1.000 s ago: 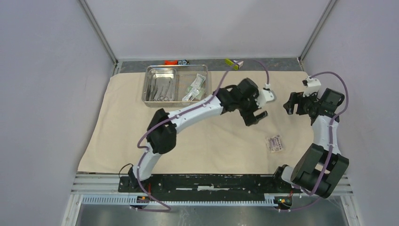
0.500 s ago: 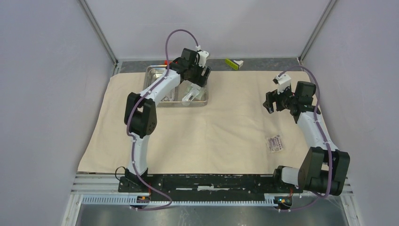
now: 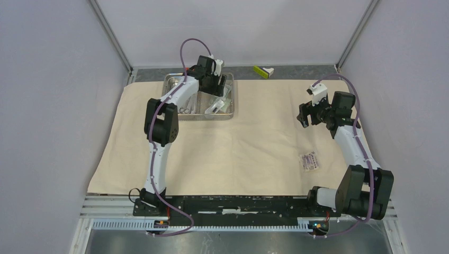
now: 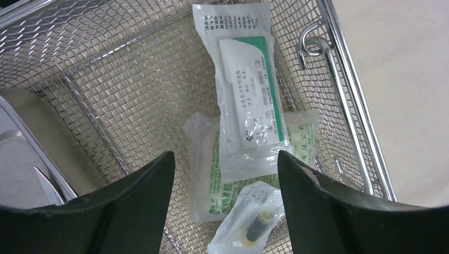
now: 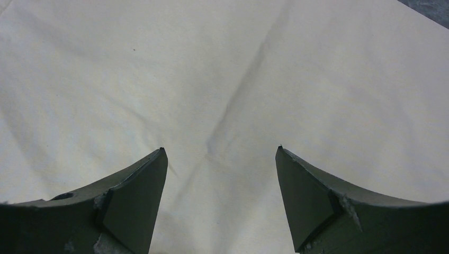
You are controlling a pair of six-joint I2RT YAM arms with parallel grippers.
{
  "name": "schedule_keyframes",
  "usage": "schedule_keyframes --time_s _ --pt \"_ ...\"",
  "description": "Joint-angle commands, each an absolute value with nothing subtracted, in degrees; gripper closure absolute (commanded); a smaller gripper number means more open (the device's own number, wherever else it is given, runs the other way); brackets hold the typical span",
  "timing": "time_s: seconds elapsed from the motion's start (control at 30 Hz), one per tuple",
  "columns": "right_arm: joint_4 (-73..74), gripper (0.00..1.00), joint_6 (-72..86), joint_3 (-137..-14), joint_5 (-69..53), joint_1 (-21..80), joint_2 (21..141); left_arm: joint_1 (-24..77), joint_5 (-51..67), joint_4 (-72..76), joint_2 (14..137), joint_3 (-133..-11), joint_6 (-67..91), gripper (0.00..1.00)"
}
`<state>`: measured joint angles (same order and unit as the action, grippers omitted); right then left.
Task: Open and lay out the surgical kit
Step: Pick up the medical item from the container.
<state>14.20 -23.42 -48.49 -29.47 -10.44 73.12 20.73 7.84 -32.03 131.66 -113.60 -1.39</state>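
The beige cloth wrap [image 3: 238,143] lies spread flat over the table. At its back left stands the steel tray [image 3: 198,117], with thin metal instruments [image 3: 182,108] in its left half. My left gripper [image 3: 214,87] hangs open over the tray's right half, which is part of the outer wire-mesh basket. Below the left gripper [image 4: 225,153] lie three sealed packets: a long one with a green stripe [image 4: 246,90], a green-printed one [image 4: 209,185] beneath it, and a small one holding a dark piece [image 4: 254,222]. Another packet [image 3: 309,161] rests on the cloth at the right. My right gripper [image 3: 303,114] [image 5: 219,151] is open above bare cloth.
A small yellow-green and white object [image 3: 263,70] lies on the grey strip behind the cloth. The mesh tray's wire handle [image 4: 317,45] runs along its right side. Enclosure walls with metal posts close in the left, back and right.
My left arm swung from the middle of the cloth back and left to above the tray, its jaws narrowing a little. My right arm shifted slightly left early on, then held still.
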Motion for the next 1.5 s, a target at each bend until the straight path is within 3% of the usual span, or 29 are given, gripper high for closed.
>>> schedule_keyframes --time_s 0.0,0.37,0.8,1.03,1.13,1.47 --pt "12.51 0.18 -24.15 -48.09 -29.23 -10.36 73.61 19.81 11.63 -32.75 132.95 -117.92 2.58 0.23" --pt "12.74 0.18 -24.43 -47.99 -28.94 -10.37 74.02 18.31 15.55 -36.25 137.67 -121.95 7.42 0.28" --pt "13.47 0.18 -25.05 -48.24 -28.8 -10.37 74.76 15.63 26.36 -33.82 130.71 -111.37 9.71 0.22" --pt "13.71 0.18 -25.14 -48.34 -28.92 -10.37 75.19 14.6 27.95 -31.92 127.18 -105.99 9.54 0.24" --pt "13.84 0.18 -25.22 -48.39 -28.95 -10.33 75.33 14.33 28.57 -31.82 127.82 -106.21 9.62 0.32" --pt "14.15 0.18 -25.4 -48.52 -28.88 -10.37 75.26 13.89 30.23 -34.08 128.29 -109.97 8.68 0.74"
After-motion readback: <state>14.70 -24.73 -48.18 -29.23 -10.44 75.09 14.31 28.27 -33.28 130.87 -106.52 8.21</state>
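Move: The left hand, open over the wire basket, has the green gauze pack about 3 cm back, 2 cm to its right and 4 cm below. The white dressing packet overlaps its far end, about 3 cm ahead of the hand and 2 cm right; the vial packet lies some 6 cm back and 1 cm left. From the right hand, the gauze pack is roughly 10 cm ahead, 28 cm left and 11 cm lower. Left hand dips about 3 cm, draws back 4 cm while tilting, then closes, pinching the gauze pack's left part. ##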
